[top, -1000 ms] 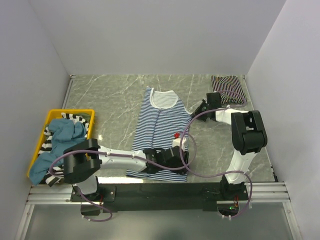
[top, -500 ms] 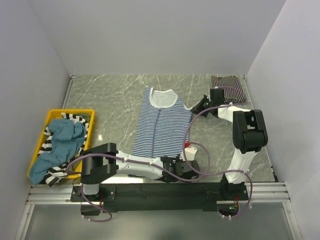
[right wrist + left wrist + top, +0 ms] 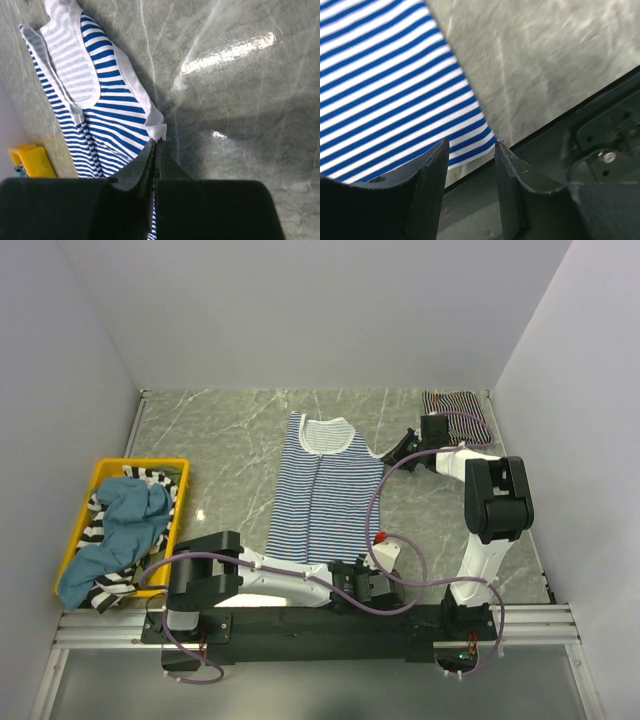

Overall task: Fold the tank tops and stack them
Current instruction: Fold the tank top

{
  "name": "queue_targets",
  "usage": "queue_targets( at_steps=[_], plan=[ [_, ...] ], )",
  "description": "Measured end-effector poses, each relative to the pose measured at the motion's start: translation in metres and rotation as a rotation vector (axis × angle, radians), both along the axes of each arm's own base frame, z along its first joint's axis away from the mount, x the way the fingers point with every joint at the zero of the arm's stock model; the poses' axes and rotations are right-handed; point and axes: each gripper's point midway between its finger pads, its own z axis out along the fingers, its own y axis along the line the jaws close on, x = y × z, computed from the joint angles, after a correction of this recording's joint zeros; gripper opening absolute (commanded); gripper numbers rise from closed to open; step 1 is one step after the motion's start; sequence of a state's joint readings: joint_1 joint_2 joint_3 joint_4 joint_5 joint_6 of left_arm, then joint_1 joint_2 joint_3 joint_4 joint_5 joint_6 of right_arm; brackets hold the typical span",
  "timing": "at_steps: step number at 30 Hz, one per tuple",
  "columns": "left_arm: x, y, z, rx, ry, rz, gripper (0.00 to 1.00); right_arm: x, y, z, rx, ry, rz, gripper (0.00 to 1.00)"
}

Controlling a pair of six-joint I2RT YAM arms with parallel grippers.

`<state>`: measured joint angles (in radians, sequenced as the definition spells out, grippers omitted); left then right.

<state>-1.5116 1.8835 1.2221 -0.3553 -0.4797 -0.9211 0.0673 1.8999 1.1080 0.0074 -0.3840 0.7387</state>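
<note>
A blue-and-white striped tank top (image 3: 325, 495) lies flat mid-table, neck toward the back. My right gripper (image 3: 397, 451) is shut on the white trim at its right shoulder; the right wrist view shows that trim corner (image 3: 157, 131) pinched at the tips of the right gripper (image 3: 155, 143). My left gripper (image 3: 360, 585) sits low at the top's near right hem corner. In the left wrist view the left gripper (image 3: 471, 146) is open, the hem corner (image 3: 481, 146) showing just beyond its fingertips, with nothing held. A folded dark striped tank top (image 3: 457, 418) rests at the back right.
A yellow basket (image 3: 140, 462) at the left holds a teal cloth (image 3: 130, 512) and black-and-white striped fabric (image 3: 152, 478). The black base rail (image 3: 600, 135) runs right in front of the hem corner. Grey walls close in the table on three sides.
My left gripper has shifted slightly toward the near edge, staying by the hem's right corner. The right gripper has stayed shut on the shoulder trim.
</note>
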Motion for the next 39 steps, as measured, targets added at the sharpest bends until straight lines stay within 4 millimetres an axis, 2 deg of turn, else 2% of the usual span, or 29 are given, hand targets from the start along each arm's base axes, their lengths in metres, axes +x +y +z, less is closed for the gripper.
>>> queue_targets(
  at_steps=[6,14,16,17,18,20,21,24,27,31,35,39],
  plan=[
    [0.003,-0.015,0.01,-0.04,-0.023,-0.01,0.47,0.0,0.0,-0.002,0.0,0.005,0.001,0.0],
    [0.004,-0.018,-0.013,0.007,-0.025,-0.014,0.42,0.0,0.0,-0.001,0.001,0.005,0.001,0.0],
    [0.004,-0.021,-0.012,0.005,-0.025,-0.014,0.38,0.0,0.0,-0.001,0.001,0.005,0.001,0.0],
    [0.004,-0.022,-0.011,0.002,-0.025,-0.014,0.36,0.0,0.0,-0.001,0.001,0.005,0.001,0.0],
    [0.004,-0.023,-0.011,0.0,-0.025,-0.014,0.25,0.0,0.0,-0.001,0.0,0.005,0.001,0.0],
    [0.004,-0.023,-0.011,-0.001,-0.024,-0.012,0.15,0.0,0.0,-0.002,-0.002,0.004,0.002,0.0],
    [0.004,-0.023,-0.011,-0.001,-0.024,-0.011,0.07,0.0,0.0,-0.002,-0.004,0.004,0.002,0.0],
    [0.003,-0.023,-0.01,-0.01,-0.025,-0.013,0.0,0.0,-0.002,-0.003,-0.018,0.011,-0.001,0.0],
    [0.001,-0.013,-0.008,-0.032,-0.022,-0.011,0.01,0.002,-0.008,-0.002,-0.054,0.018,-0.011,0.0],
    [0.003,0.011,0.013,-0.108,-0.017,0.012,0.01,0.007,-0.019,0.001,-0.126,0.024,-0.033,0.0],
    [0.016,0.03,0.043,-0.25,0.009,0.071,0.01,0.012,-0.024,0.007,-0.212,0.029,-0.046,0.0],
    [0.03,0.045,0.054,-0.362,0.053,0.127,0.01,0.026,-0.019,0.023,-0.308,0.006,-0.044,0.0]
  ],
)
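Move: The left hand, open, hangs just over the striped tank top's near right hem corner, which lies about 2 cm to its right and 2 cm below. From this hand, the armhole corner, already pinched in the right hand, is some 37 cm straight ahead. From the right hand, the hem corner is about 37 cm back and level sideways, the neckline about 15 cm left and 5 cm farther out, and the folded black-striped top roughly 19 cm right and 11 cm farther out. The left fingers shut on the hem corner after a 2 cm shift to the right and a small dip, then carry it up and left, about 6 to 7 cm each way, and a little forward, the fingertips tilting some 20 degrees towards the right. The right hand keeps its pinch on the armhole corner, waits, then eases forward, right and up by 2 to 3 cm each, its fingers turning steeper down. ##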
